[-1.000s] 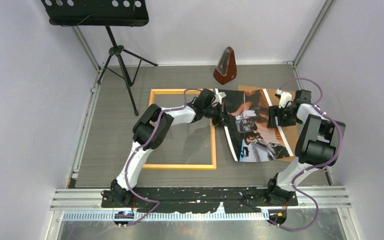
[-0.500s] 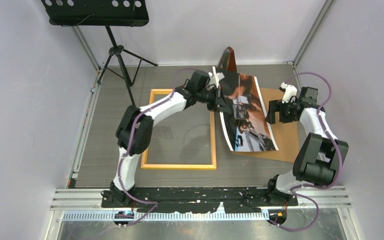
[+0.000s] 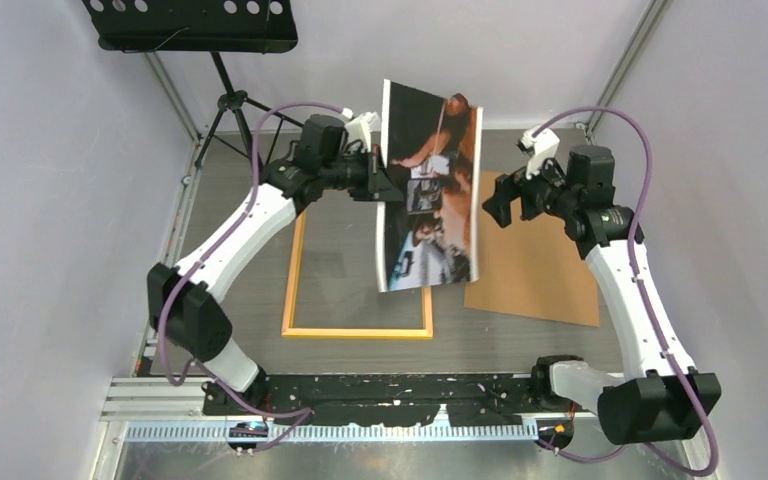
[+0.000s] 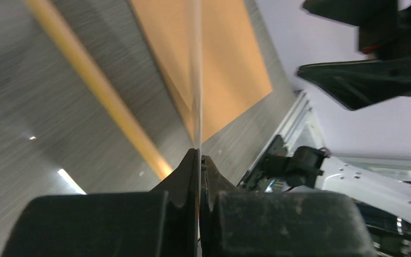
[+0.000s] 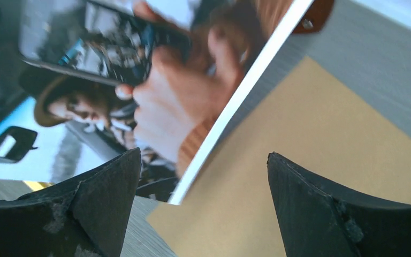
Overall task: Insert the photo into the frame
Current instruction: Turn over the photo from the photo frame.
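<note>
The photo, glossy with a white border, hangs steeply tilted in the air above the table. My left gripper is shut on its left edge. In the left wrist view the photo shows edge-on as a thin line running out from the left gripper. The frame of yellow-orange strips lies flat below, partly hidden by the photo. My right gripper stands open just right of the photo, apart from it. In the right wrist view the right gripper holds nothing, with the photo ahead of it.
A brown backing sheet lies flat on the table right of the frame, below the right gripper. A black music stand on a tripod stands at the back left. A brown metronome peeks out behind the photo's top edge.
My left gripper has lifted the photo up off the backing sheet and swung it leftward, over the frame's right side. The right gripper opened wider and rose.
</note>
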You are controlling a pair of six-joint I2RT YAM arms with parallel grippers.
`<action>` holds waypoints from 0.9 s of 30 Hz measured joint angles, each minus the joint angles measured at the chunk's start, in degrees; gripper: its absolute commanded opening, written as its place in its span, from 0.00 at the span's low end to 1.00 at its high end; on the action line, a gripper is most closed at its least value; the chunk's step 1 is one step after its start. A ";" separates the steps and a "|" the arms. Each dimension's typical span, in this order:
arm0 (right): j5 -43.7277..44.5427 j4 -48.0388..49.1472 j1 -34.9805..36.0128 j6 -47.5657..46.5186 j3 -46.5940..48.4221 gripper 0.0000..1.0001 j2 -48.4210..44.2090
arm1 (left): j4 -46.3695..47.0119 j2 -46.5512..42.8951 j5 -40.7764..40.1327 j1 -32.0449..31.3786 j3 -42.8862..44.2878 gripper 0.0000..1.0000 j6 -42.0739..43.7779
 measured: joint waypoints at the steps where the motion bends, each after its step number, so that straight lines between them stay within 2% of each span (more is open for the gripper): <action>1: 0.44 0.02 2.10 0.68 1.16 0.94 -0.11 | -1.62 -1.75 -1.25 0.63 -1.01 0.00 1.03; 6: 4.83 0.24 14.36 3.65 6.49 0.94 1.03 | -8.83 -9.79 -6.97 4.44 -5.20 0.00 5.84; 10: 7.58 0.61 22.08 5.14 11.02 0.94 5.16 | -14.86 -14.32 -10.73 7.93 -4.98 0.00 11.32; 18: 9.11 1.22 24.81 6.75 14.78 0.93 13.81 | -23.28 -16.39 -18.97 11.08 -0.68 0.00 21.99; 27: 9.07 2.36 25.75 8.33 14.75 0.93 14.91 | -24.57 -17.49 -27.61 12.20 1.40 0.00 28.98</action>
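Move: The photo hangs from the left hand's closed fingers by its left long edge, its middle about 11 cm to the right of that hand, level fore and aft, and 11 cm below. The frame's middle is about 7 cm left, 2 cm back and 24 cm down, the music stand's foot 28 cm left and 6 cm ahead. From the right hand, the photo is some 14 cm left and 9 cm below, the brown board 10 cm right, 1 cm back and 23 cm below. The photo, still pinched at its long edge, is swept about 20 cm left across the frame by the left hand, which rises slightly near the end while its wrist turns some 40 degrees counter-clockwise, fingers coming round from rightward to more forward and down. The right hand, open and empty, follows about 15 cm left towards the frame, arching up and partly back down. ##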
